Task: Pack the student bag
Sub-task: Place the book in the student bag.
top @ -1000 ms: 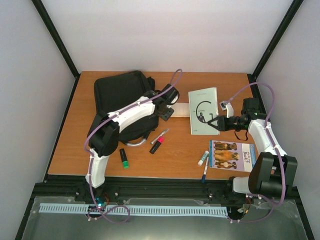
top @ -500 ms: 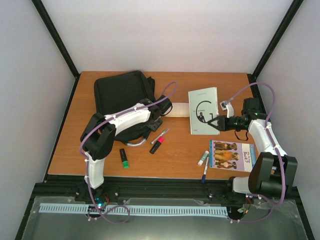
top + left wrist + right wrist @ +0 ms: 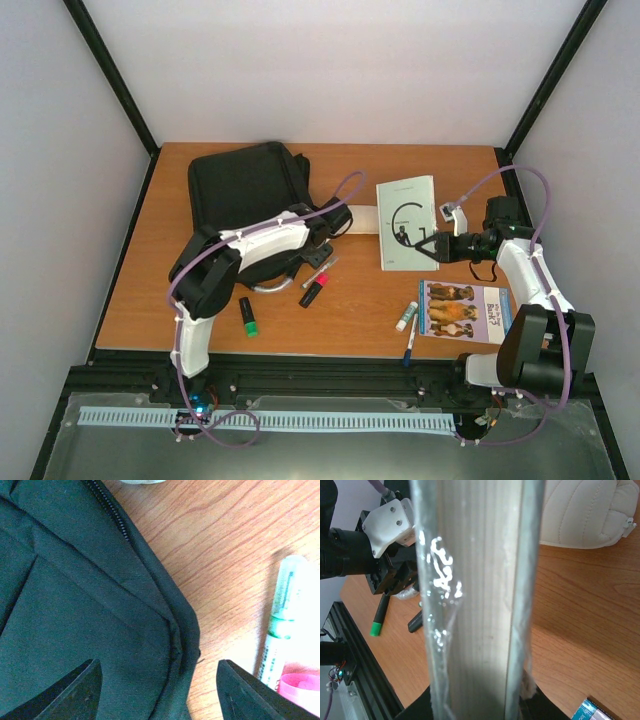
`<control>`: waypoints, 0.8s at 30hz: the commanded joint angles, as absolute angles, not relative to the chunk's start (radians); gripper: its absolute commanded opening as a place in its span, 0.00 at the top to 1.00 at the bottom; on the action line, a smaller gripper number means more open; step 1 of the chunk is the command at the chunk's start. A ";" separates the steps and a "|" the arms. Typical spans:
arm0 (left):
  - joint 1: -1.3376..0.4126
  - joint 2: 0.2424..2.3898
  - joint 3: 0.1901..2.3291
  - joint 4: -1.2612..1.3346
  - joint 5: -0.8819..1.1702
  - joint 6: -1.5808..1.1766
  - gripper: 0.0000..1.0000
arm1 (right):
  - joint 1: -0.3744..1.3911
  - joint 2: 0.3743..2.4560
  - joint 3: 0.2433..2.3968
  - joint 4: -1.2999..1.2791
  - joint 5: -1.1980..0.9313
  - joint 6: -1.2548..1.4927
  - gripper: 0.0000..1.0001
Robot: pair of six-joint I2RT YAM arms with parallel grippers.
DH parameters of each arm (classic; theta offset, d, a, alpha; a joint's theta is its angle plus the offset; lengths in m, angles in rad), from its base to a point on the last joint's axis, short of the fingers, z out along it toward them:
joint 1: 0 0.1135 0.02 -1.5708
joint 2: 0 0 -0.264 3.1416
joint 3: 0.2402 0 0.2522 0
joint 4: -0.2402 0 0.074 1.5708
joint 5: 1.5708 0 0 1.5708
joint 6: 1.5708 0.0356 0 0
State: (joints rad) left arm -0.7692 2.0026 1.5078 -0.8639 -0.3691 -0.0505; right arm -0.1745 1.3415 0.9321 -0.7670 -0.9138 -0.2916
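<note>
The student bag [image 3: 240,188] is a large black fabric backpack lying flat at the table's back left. My left gripper [image 3: 318,250] hovers over its lower right corner. In the left wrist view that corner [image 3: 100,610] lies between the open jaws of the left gripper [image 3: 160,695], and neither fingertip presses on it. My right gripper [image 3: 432,247] is shut on the right edge of a white book [image 3: 407,222]. In the right wrist view the book [image 3: 475,580] stands edge-on in clear wrap, filling the right gripper [image 3: 477,705].
A white quilted pouch [image 3: 362,218] lies between bag and book. Near the bag are a pink-capped marker [image 3: 313,290], a thin pen [image 3: 322,270] and a green-capped marker [image 3: 247,315]. A glue stick [image 3: 406,316], blue pen [image 3: 410,345] and dog-cover book [image 3: 463,310] lie front right.
My left arm has come down and toward me from beside the pouch to the bag's corner, and its jaws have opened wider. The right arm and book have not moved.
</note>
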 commanded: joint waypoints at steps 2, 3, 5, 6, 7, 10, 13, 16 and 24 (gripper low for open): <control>-0.785 2.026 1.533 -0.852 -0.401 -0.055 0.37 | -0.181 1.307 0.956 -0.715 -1.014 -0.321 0.95; -0.785 2.038 1.543 -0.862 -0.449 -0.069 0.38 | -0.182 1.307 0.955 -0.715 -1.014 -0.322 0.95; -0.785 2.058 1.560 -0.880 -0.506 -0.094 0.41 | -0.182 1.306 0.956 -0.715 -1.017 -0.323 0.95; -0.785 2.063 1.565 -0.880 -0.528 -0.104 0.43 | -0.182 1.306 0.956 -0.716 -1.018 -0.323 0.95; -0.785 2.067 1.568 -0.881 -0.541 -0.115 0.45 | -0.182 1.305 0.956 -0.716 -1.018 -0.324 0.95; -0.785 2.078 1.584 -0.884 -0.592 -0.142 0.51 | -0.182 1.304 0.956 -0.716 -1.021 -0.323 0.95; -0.785 2.090 1.602 -0.882 -0.593 -0.144 0.63 | -0.182 1.302 0.956 -0.718 -1.022 -0.324 0.95; -0.785 2.114 1.626 -0.881 -0.573 -0.133 0.75 | -0.183 1.301 0.957 -0.718 -1.022 -0.325 0.95; -0.785 2.167 1.683 -0.872 -0.535 -0.134 0.99 | -0.185 1.302 0.957 -0.719 -1.018 -0.325 0.95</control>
State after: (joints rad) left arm -0.7818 2.1407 1.6299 -0.8841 -0.5529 -0.1272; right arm -0.1753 1.3415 0.9321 -0.7685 -0.9283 -0.2951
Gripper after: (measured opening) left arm 0.021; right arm 0.194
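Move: The student bag's near right corner is already between the left hand's open fingers, with the bag's middle about 11 cm ahead, 12 cm left and 3 cm lower. On the table some 5 cm below the hand, the pink-capped marker lies 5 cm back and 2 cm right, and the pencil case 9 cm ahead and 10 cm right. From the right hand, which holds the book, the bag's middle is roughly 15 cm ahead, 36 cm left and 13 cm down. The left hand closes its fingers from about two thirds open to nearly shut, pinching the cloth at the bag's near right corner, while it eases some 3 cm forward towards the middle of the bag, sinks about 1 cm and tilts roughly 10 degrees, fingertips swinging outward. The right hand stays in place and keeps the book gripped up in the air to the right of the bag. ##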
